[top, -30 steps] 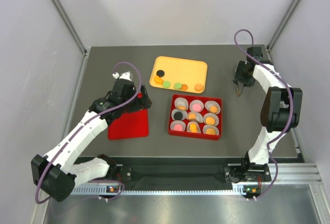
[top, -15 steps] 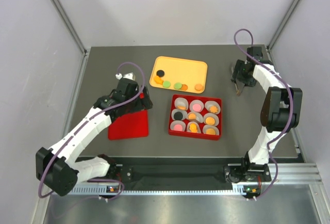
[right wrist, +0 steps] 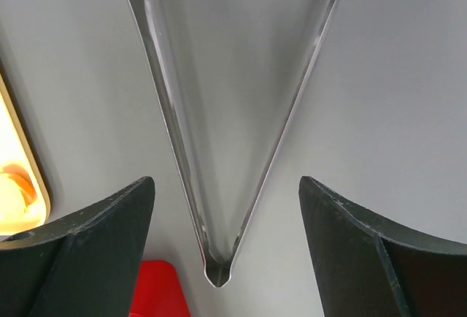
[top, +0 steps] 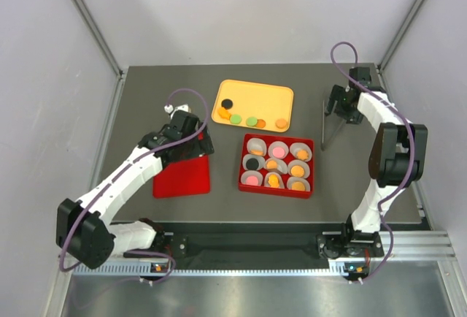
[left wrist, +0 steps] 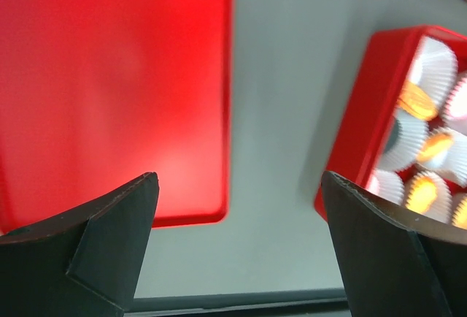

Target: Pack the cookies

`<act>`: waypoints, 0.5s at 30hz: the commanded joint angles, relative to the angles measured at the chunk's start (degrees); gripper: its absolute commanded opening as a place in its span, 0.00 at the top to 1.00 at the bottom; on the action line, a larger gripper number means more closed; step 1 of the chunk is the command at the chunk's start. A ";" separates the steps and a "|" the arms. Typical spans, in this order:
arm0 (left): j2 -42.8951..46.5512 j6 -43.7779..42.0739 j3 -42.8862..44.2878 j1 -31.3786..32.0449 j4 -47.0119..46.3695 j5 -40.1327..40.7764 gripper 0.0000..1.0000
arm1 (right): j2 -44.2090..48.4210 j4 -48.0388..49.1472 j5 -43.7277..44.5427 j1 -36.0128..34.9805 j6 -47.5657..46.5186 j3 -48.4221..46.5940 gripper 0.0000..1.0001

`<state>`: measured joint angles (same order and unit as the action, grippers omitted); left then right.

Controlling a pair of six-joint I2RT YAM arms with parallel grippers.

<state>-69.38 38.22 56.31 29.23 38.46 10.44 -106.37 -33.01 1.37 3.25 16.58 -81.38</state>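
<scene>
Several cookies (top: pixel 251 121), orange, green and one black, lie along the front of the yellow tray (top: pixel 270 98). The red box (top: pixel 277 190) holds white paper cups, most with one orange, pink or black cookie; it also shows in the left wrist view (left wrist: pixel 357 127). My left gripper (top: pixel 206 142) is open and empty (left wrist: pixel 238 185), over the table between the red lid (left wrist: pixel 109 90) and the box. My right gripper (top: pixel 336 105) is open (right wrist: pixel 226 185), straddling the metal tongs (right wrist: pixel 219 269), which lie spread on the table (top: pixel 322 128).
The red lid (top: pixel 182 177) lies flat left of the box. The tray's corner with an orange cookie (right wrist: pixel 14 185) and the box's corner (right wrist: pixel 157 291) show in the right wrist view. Grey walls and metal rails surround the table.
The tongs, earlier hanging from my right gripper, now lie flat on the table below it. My left gripper has come down slightly, past the lid's right edge.
</scene>
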 commanded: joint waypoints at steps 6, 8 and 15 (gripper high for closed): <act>-2.95 -1.48 5.73 -5.58 5.49 8.10 0.08 | 8.01 -1.70 -2.25 -1.39 1.61 -1.49 0.21; -3.21 -1.83 5.74 -8.66 5.93 9.07 0.11 | 10.55 -2.67 -2.51 -2.62 1.70 -1.58 0.21; -6.11 -3.67 2.84 -19.56 1.45 6.88 0.23 | 16.01 -4.69 -5.41 -11.49 1.97 -3.17 0.21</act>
<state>-74.00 36.23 59.83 12.01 42.19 16.91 -93.69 -36.67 -2.00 -5.13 18.13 -81.89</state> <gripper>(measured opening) 0.778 0.793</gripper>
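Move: The red lid lies about 9 cm to the left of the left hand, level with it and some 14 cm lower; the box of filled cups is about 25 cm to that hand's right and 2 cm nearer. From the right hand, the box is roughly 20 cm left, 17 cm back and 6 cm lower. The released tongs lie about 8 cm below that hand, 1 cm left and 2 cm back; the yellow tray is 28 cm left, 5 cm farther out. Over the red lid goes the empty left hand, sweeping about 11 cm left and a little forward at nearly constant height, turning some 20 degrees counter-clockwise as its fingers close partway. The right hand, still open, climbs about 9 cm clear of the tongs while swinging some 7 cm left towards the box, its fingers tilting slightly outward. ##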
